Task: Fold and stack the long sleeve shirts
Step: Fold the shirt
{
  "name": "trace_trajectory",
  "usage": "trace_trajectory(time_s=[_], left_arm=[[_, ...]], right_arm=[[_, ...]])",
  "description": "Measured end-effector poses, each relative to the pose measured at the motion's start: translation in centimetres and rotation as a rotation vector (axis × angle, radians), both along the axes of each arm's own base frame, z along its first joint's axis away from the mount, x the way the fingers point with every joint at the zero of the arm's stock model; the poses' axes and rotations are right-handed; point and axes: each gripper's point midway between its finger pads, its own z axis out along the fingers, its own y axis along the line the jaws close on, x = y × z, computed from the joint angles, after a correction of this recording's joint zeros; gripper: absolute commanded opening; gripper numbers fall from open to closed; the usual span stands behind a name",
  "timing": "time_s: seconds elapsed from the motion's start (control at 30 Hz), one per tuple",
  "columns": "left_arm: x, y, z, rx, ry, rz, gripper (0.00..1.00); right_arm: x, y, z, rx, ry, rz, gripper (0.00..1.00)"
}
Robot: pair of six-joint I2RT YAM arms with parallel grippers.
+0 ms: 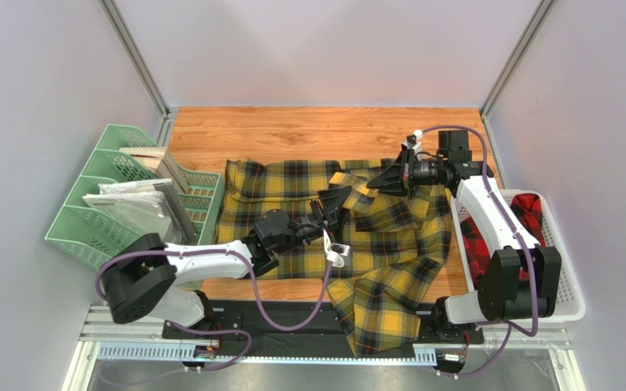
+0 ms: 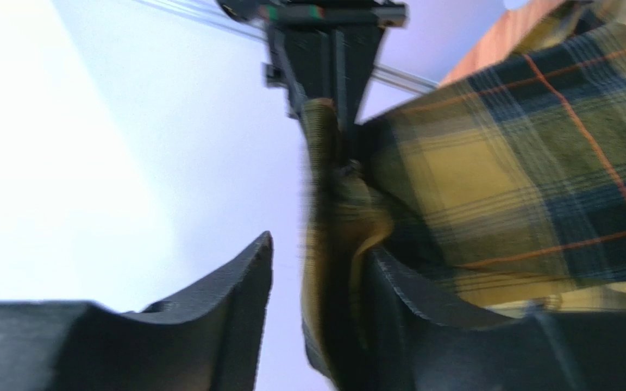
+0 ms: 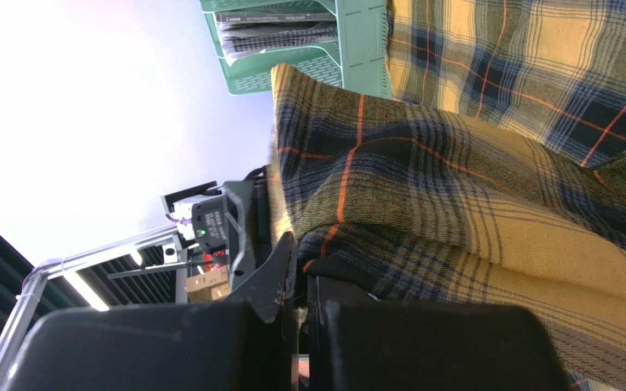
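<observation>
A yellow-and-black checked long sleeve shirt lies spread over the middle of the wooden table, one part hanging off the front edge. My right gripper is shut on a lifted fold of it, near the shirt's far right. My left gripper stands open just left of that. The raised cloth edge rests against one finger, and a gap shows to the other finger. A red-and-black checked shirt lies bunched in the white basket on the right.
Green stacked plastic trays holding papers stand at the left, touching the shirt's left edge. Bare wood shows behind the shirt. Grey walls close in on both sides.
</observation>
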Motion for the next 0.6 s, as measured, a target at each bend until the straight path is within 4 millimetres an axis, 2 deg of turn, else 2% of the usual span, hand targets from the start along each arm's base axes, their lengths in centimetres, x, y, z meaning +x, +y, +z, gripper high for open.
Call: trace_trajectory(time_s=[0.03, 0.1, 0.13, 0.27, 0.33, 0.37, 0.47, 0.6], left_arm=[[-0.3, 0.2, 0.8, -0.010, -0.006, -0.009, 0.28], [-0.9, 0.7, 2.1, -0.029, -0.012, -0.022, 0.15], [-1.1, 0.9, 2.6, -0.032, -0.013, -0.028, 0.02], [-1.6, 0.8, 2.3, 0.012, 0.041, -0.046, 0.00], [-1.5, 0.6, 2.0, 0.039, 0.086, -0.048, 0.00], [-1.5, 0.5, 1.8, 0.050, 0.115, -0.051, 0.00], [-1.7, 0.6, 2.1, 0.081, 0.220, -0.069, 0.00], [-2.9, 2.2, 5.5, 0.093, 0.360, -0.143, 0.00]], right_arm=[[0.0, 0.0, 0.0, 0.000, 0.001, -0.001, 0.00], [0.0, 0.0, -0.1, 0.000, 0.004, -0.001, 0.00], [-0.1, 0.0, -0.2, -0.001, 0.007, 0.000, 0.00], [-0.5, -0.1, -0.7, -0.008, 0.021, 0.007, 0.03], [-0.8, -0.1, -0.9, -0.014, 0.016, 0.013, 0.21], [-0.9, -0.2, -0.9, -0.019, 0.010, 0.017, 0.38], [-1.8, -0.6, -1.0, -0.040, -0.008, 0.031, 0.64], [-2.4, -2.7, 0.6, -0.141, -0.163, 0.058, 0.66]])
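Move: The raised sleeve end of the shirt already hangs between the left gripper's half-open fingers, its middle about 2 cm ahead and 2 cm to the right. From the right gripper, which still grips it, that middle is some 3 cm left and 1 cm ahead. On the table roughly 24 cm below the hands, the folded layer lies about 10 cm right of the left hand, 5 cm right of the right hand, level with both; the flat shirt body lies some 16 cm left of the left hand and 2 cm back. Shut the left gripper fully on the sleeve end while the right keeps its pinch, then lift it about 5 cm, easing back and a little left and rolling the wrist some 20 degrees. Once the left has closed, open the right fingers well over halfway and draw that hand back and to its right, away from the sleeve end. ##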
